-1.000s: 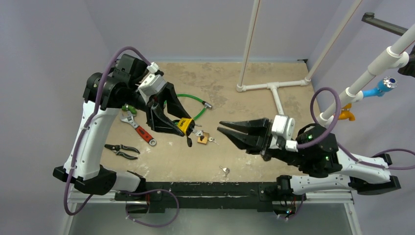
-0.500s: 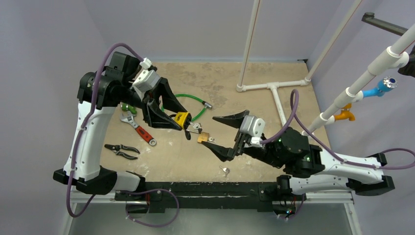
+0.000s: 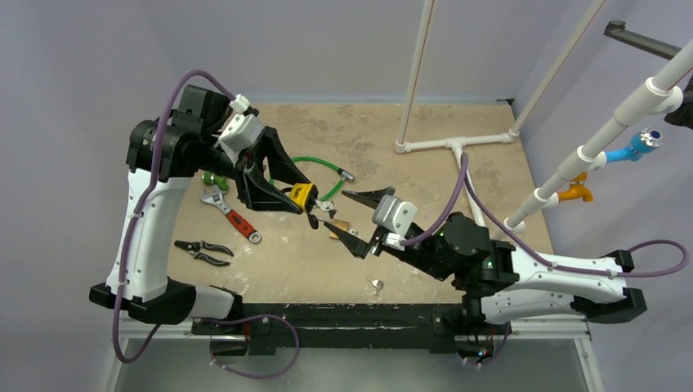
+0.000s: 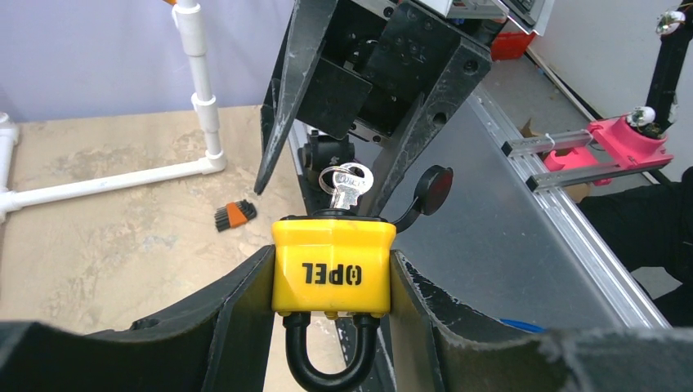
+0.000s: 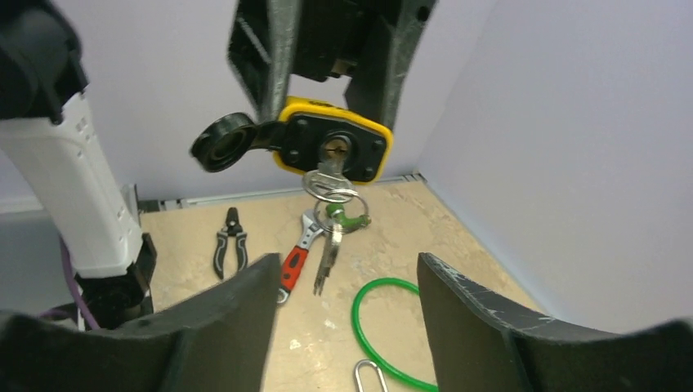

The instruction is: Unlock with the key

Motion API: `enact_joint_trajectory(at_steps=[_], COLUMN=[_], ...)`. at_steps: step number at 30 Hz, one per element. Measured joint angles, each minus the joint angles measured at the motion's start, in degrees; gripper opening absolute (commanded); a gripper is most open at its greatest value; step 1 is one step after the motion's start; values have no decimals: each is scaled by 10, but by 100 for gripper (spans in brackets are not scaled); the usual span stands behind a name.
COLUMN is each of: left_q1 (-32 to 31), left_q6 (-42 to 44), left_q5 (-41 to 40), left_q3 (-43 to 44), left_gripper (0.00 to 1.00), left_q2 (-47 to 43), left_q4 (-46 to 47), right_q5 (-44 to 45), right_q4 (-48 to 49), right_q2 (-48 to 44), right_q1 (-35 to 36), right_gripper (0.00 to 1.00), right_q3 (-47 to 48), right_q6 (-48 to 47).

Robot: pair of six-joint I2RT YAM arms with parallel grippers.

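A yellow padlock (image 4: 333, 265) with a black shackle is held above the table, my left gripper (image 4: 331, 282) shut on its two sides. The key (image 4: 346, 181) sticks in the keyhole of the padlock (image 5: 331, 147), and a ring with spare keys (image 5: 331, 245) hangs from the key (image 5: 325, 173). My right gripper (image 5: 343, 302) is open and points at the keyhole end, a short way off the key. Seen from above, the right gripper (image 3: 353, 219) spreads its fingers just right of the padlock (image 3: 300, 196). A black dust cap (image 5: 219, 143) hangs open beside the keyhole.
A small brass padlock (image 3: 338, 229) lies under the key ring. A green cable loop (image 3: 315, 173), a red-handled wrench (image 3: 235, 217) and pliers (image 3: 204, 251) lie left of centre. A white pipe frame (image 3: 453, 145) stands at the back right. A small metal piece (image 3: 376, 283) lies near the front edge.
My right gripper opened from nearly shut and moved slightly left up to the padlock's key end. The left arm shifted the padlock slightly left.
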Motion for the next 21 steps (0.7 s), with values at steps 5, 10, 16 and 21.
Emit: enact_joint_trajectory(at_steps=[5,10,16,21], left_q1=[16,38,51,65], left_q6=[7,4,17,29], left_q5=[0,1,3,5], left_q3=[7,27,17,7], left_gripper=[0,0,0,0], left_q2=[0,4,8,22], left_q4=[0,1,0,4], right_q5=[79,137,231,266], right_q4=[45,70,47,11], right_q2=[-5,-13,65,104], right_q1=[0,0,-1,-2], right_gripper=[9,0,0,9], right_q3=[-13,-32,17,20], right_q6=[16,53,98,145])
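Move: The key sticks out of the yellow padlock that my left hand holds; its bow is about 2 cm left of my open right hand's point, level fore and aft and some 3 cm above. From my left hand point it is about 5 cm right and 2 cm back, level in height. From my right hand, the padlock body is 6 cm left, 2 cm ahead and 4 cm up; the spare key hangs 2 cm left, at fingertip height; the black keyhole cap is 4 cm left, 3 cm back, 3 cm up. I shut my right fingers completely while carrying the hand forward and a little right, then go on forward, swinging back left and dipping: about 6 cm forward and 4.5 cm down in all, turning some 25 degrees clockwise and tipping the fingertips down. My left hand keeps its grip on the yellow padlock and carries it about 4 cm forward. ##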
